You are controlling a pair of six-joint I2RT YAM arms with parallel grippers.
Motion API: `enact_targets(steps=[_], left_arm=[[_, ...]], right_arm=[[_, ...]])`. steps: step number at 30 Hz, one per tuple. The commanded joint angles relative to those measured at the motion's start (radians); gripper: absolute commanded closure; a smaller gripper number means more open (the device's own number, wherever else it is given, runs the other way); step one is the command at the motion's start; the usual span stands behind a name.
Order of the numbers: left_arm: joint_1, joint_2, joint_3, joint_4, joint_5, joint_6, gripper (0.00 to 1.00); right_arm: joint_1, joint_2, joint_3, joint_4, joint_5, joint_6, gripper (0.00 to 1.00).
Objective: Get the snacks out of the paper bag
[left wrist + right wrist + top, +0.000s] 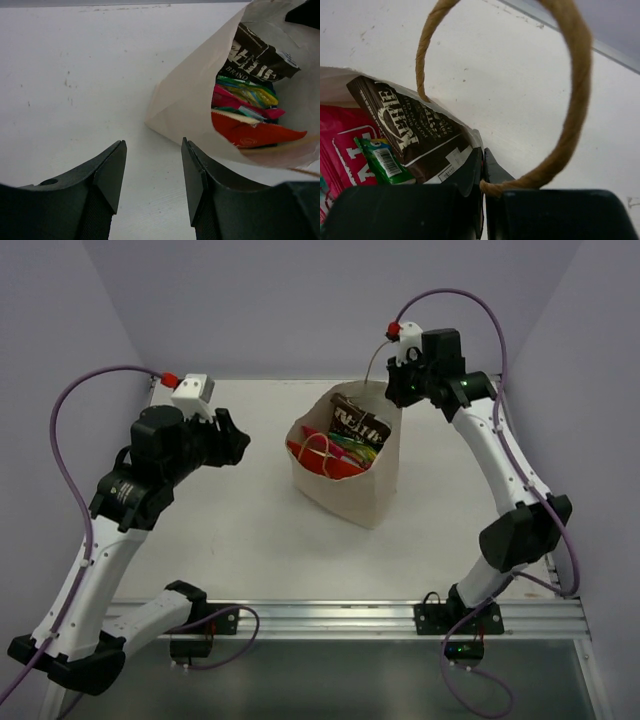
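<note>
The paper bag [345, 495] stands open near the middle of the table, with snacks inside. A dark brown packet [358, 423] leans at its far rim, above magenta, green and orange-red packets [255, 132]. My right gripper [483, 152] is shut on the bag's far rim, where the brown cord handle [577, 75] meets the paper. The dark brown packet [410, 135] lies right against its left finger. My left gripper [152, 145] hangs open to the left of the bag [185, 105], apart from it, with nothing between its fingers.
The white table [230, 530] ends in a metal rail [400, 618] at the near edge. Lilac walls close in the back and both sides. The bag's near handle [322, 452] droops over the packets.
</note>
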Motion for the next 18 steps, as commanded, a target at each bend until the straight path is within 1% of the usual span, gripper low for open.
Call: enact_targets(steps=[1,5,6,8,9,11,14,15,16,18], left_arm=[[-0.005,0.062,0.086,0.015,0.105,-0.020,0.46],[-0.005,0.122,0.130,0.045,0.163,-0.027,0.45],[-0.005,0.140,0.136,0.059,0.179,-0.031,0.44],[-0.010,0.159,0.139,0.091,0.211,-0.040,0.44],[-0.013,0.175,0.139,0.102,0.217,-0.051,0.44],[-0.033,0.191,0.136,0.130,0.222,-0.080,0.44],[-0.099,0.220,0.120,0.186,0.210,-0.123,0.44],[-0.122,0.234,0.109,0.206,0.196,-0.160,0.44],[-0.174,0.243,0.091,0.243,0.171,-0.180,0.45],[-0.234,0.283,0.080,0.280,0.142,-0.230,0.45]], right_arm=[[0.020,-0.241,-0.029,0.216,0.203,-0.029,1.00],[0.059,-0.359,-0.138,0.337,0.333,-0.049,1.00],[0.079,-0.391,-0.196,0.359,0.370,-0.059,1.00],[0.105,-0.420,-0.264,0.431,0.432,-0.086,1.00],[0.125,-0.442,-0.322,0.448,0.449,-0.088,1.00],[0.143,-0.456,-0.370,0.471,0.502,-0.063,1.00],[0.174,-0.483,-0.459,0.480,0.542,-0.007,1.00],[0.180,-0.493,-0.511,0.489,0.539,0.009,1.00],[0.183,-0.503,-0.533,0.503,0.536,0.038,1.00],[0.189,-0.503,-0.566,0.500,0.558,0.065,1.00]])
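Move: The right hand, fingers already shut on the bag's far right rim beside the twine handle, has the middle of the paper bag about 9 cm to its left, 8 cm back and 12 cm below. In the bag the brown packet lies roughly 8 cm left, 4 cm back and 8 cm down. From the left hand, empty and half open, the bag's middle is some 20 cm right, 8 cm ahead and 17 cm below; the red packet about 16 cm right, 4 cm ahead, 10 cm down. Keeping its pinch on the bag rim, the right hand hauls the bag back about 6 cm and up, rising 7 cm before sinking part of the way, and drifts some 4 cm right while the fingers tip upward and turn clockwise. Meanwhile the left hand, still half open and touching nothing, swings about 10 cm right towards the bag's mouth, turning clockwise. ##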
